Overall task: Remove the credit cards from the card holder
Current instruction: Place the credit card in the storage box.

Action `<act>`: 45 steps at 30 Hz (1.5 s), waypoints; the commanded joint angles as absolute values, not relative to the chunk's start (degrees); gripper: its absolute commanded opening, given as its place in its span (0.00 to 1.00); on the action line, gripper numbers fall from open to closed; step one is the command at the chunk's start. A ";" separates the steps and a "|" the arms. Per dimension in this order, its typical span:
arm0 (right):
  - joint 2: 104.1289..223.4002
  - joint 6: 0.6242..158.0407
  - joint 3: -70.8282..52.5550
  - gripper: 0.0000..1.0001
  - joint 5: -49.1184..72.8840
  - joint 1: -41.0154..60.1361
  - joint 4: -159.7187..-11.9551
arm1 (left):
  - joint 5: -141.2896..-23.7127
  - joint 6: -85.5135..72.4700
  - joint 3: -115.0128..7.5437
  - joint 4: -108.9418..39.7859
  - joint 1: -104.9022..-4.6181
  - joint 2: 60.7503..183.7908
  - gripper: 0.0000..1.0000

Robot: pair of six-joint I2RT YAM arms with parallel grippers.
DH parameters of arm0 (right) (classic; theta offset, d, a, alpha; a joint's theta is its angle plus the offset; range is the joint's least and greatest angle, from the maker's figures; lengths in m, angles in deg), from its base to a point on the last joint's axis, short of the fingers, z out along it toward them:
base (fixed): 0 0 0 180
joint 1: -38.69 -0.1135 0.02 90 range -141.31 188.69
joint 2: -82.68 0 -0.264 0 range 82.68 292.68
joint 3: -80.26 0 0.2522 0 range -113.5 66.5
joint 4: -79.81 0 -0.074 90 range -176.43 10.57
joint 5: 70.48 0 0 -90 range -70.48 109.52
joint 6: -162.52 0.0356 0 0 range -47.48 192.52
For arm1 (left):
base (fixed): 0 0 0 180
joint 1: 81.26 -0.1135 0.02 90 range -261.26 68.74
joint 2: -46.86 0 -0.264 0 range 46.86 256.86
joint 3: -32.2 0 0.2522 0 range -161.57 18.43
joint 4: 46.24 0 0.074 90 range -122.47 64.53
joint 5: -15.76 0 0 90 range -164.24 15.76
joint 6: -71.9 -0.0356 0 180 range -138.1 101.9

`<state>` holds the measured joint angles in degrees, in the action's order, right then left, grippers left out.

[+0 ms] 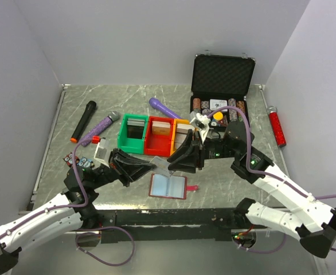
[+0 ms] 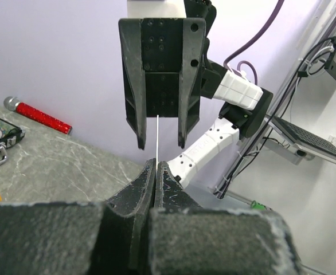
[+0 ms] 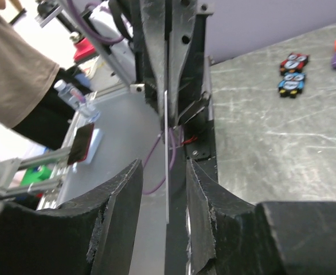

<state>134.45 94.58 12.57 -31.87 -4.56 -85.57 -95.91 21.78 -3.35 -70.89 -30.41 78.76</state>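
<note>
The card holder (image 1: 167, 186) lies open and flat on the table near the front edge, dark red with pale inner sleeves and a small tab to its right. Above it the two grippers meet tip to tip. My left gripper (image 2: 156, 167) is shut on one end of a thin white credit card (image 2: 157, 137), seen edge-on. The card's (image 3: 167, 166) other end reaches between the fingers of my right gripper (image 3: 163, 175), whose jaws stand apart with a gap on each side of the card. In the top view the left gripper (image 1: 154, 165) faces the right gripper (image 1: 170, 162).
Green (image 1: 132, 135), red (image 1: 159, 137) and yellow (image 1: 181, 133) bins stand in a row behind the grippers. A black case of poker chips (image 1: 222, 77) is open at the back right. A black microphone (image 1: 83, 121), a purple one (image 1: 102, 126) and a red microphone (image 1: 277, 126) lie around.
</note>
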 commanded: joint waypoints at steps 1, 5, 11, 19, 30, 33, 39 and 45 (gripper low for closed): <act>135.07 94.84 11.74 0.42 -36.37 -4.38 -87.40 | -95.33 21.71 -3.63 -72.64 -30.90 78.42 0.01; 134.98 93.96 12.27 0.38 -36.55 -4.38 -87.57 | -95.60 21.97 -3.71 -72.81 -31.07 78.86 0.01; 135.59 93.17 11.57 0.28 -36.46 -4.38 -86.96 | -95.51 22.06 -3.45 -73.17 -31.07 79.12 0.01; 136.74 93.08 11.48 0.19 -37.87 -4.29 -87.13 | -95.86 22.68 -2.92 -73.78 -31.25 79.38 0.01; 136.83 89.75 7.88 0.00 -38.84 -2.72 -81.26 | -94.64 21.98 -3.27 -69.75 -31.43 77.02 0.78; 137.26 88.35 5.51 0.00 -39.19 -0.35 -78.36 | -90.07 20.40 -4.06 -63.52 -31.78 72.64 0.98; 141.21 81.85 -2.65 0.00 -24.65 1.95 -64.84 | -77.51 17.67 -5.91 -50.33 -32.04 65.59 0.97; 147.89 58.60 -8.30 0.00 5.96 1.95 -50.59 | -74.42 19.34 -4.07 -49.69 -31.95 63.91 0.97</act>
<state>144.33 78.10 -5.88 -15.81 1.52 -62.53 -78.71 19.04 -3.87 -51.83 -31.70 63.88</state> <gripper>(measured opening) 0.011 0.969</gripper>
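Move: The left hand still holds the credit card out to its right, the card's middle about 3 cm right and a little above. From the right hand, whose half-open fingers straddle the card's far end, the middle lies some 3 cm left and 1 cm lower. The yellow tray is about 20 cm ahead and 6 cm right of the right hand, the red tray 20 cm ahead and 6 cm left, both some 24 cm below; the card holder lies almost straight beneath, about 25 cm down. Sinking a mere 1.5 cm, the right hand shuts its fingers and pinches the card's free end while the left keeps its grip. The left then opens wide, lets go and backs off about 5 cm left and some 3 cm forward. The right carries the card about 10 cm forward towards the trays, turning clockwise some 20 degrees and tipping its fingertips down. ##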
